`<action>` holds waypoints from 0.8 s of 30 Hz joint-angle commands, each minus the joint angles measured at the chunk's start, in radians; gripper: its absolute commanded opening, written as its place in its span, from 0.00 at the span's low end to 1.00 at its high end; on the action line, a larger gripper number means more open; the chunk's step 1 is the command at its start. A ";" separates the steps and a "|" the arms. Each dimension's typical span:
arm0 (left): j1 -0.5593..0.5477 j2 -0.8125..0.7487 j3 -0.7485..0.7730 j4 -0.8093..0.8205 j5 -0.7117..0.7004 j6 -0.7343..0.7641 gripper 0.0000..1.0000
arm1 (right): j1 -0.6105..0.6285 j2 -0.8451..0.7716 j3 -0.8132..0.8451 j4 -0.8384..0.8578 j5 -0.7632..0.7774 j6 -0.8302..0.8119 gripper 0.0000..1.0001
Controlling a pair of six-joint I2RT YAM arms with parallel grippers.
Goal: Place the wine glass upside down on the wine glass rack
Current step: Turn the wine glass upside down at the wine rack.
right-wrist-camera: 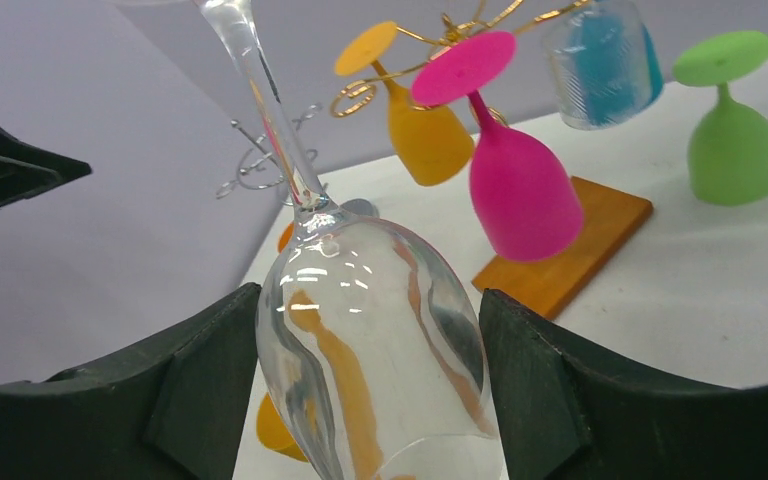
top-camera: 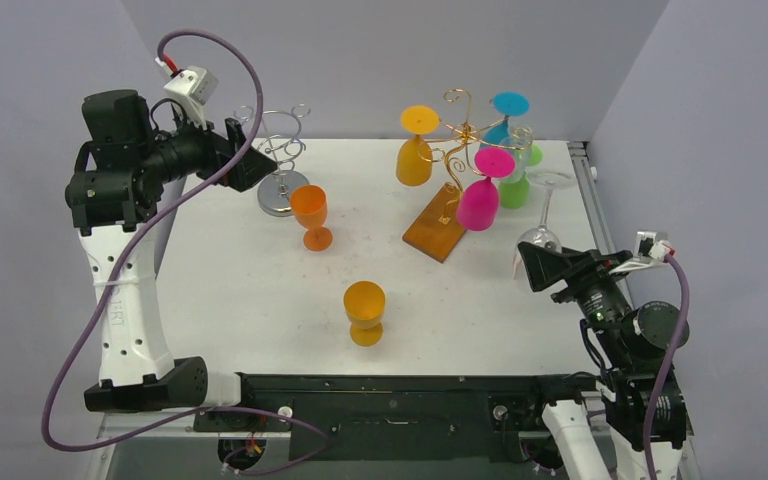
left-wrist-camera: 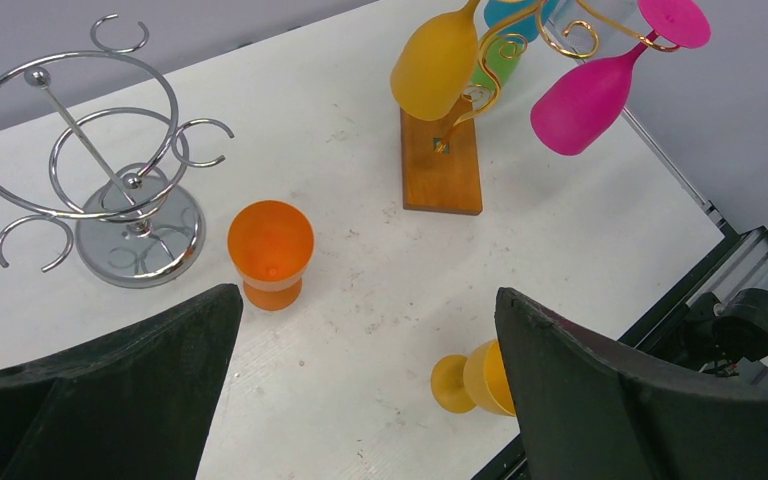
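A clear wine glass (right-wrist-camera: 370,320) is held upside down, bowl low and stem rising to its foot; in the top view the wine glass (top-camera: 543,212) is at the right side of the table. My right gripper (right-wrist-camera: 368,296) is shut on its bowl, a finger pressing each side. The gold wire rack (top-camera: 457,130) on a wooden base (top-camera: 436,232) stands to the left of and beyond the glass and carries hanging yellow (top-camera: 415,155), pink (top-camera: 479,198) and blue (top-camera: 505,112) glasses. My left gripper (left-wrist-camera: 367,295) is open and empty, high near the chrome rack (top-camera: 282,160).
An orange glass (top-camera: 310,212) stands upright beside the chrome rack (left-wrist-camera: 110,190). A yellow-orange glass (top-camera: 364,310) stands near the table's front middle. A green glass (right-wrist-camera: 732,140) rests upside down on the table behind the gold rack. The table's right edge runs close to my right arm.
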 commanded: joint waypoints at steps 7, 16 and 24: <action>-0.003 -0.012 0.011 0.065 -0.016 -0.015 0.96 | 0.208 0.243 -0.001 0.419 0.044 0.017 0.00; -0.005 0.008 0.050 0.056 -0.037 -0.022 0.96 | 0.767 0.499 0.224 0.275 0.538 -0.248 0.00; -0.005 0.008 0.023 0.069 -0.042 -0.026 0.96 | 0.940 0.537 0.023 0.474 0.817 -0.244 0.00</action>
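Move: The right hand already grips the clear wine glass by its bowl, foot up. The gold rack's hub is about 40 cm ahead of it, 7 cm left and 10 cm lower. On the rack, the pink glass hangs some 31 cm ahead, 2 cm left, the yellow one 42 cm ahead, 16 cm left, both about 18 cm lower. A standing yellow goblet is 8 cm ahead, 27 cm left, 32 cm below. From the left hand, the hub lies 25 cm ahead, 35 cm right, 15 cm lower. Keeping the inverted clear glass pinched by the bowl, the right hand first eases forward with a slight lift, then sweeps left, about 15 cm left and 5 cm forward in all, bringing it closer to the gold rack and ending near its starting height. The wrist turns some 15 degrees counter-clockwise overall and rolls its left side down a little. ##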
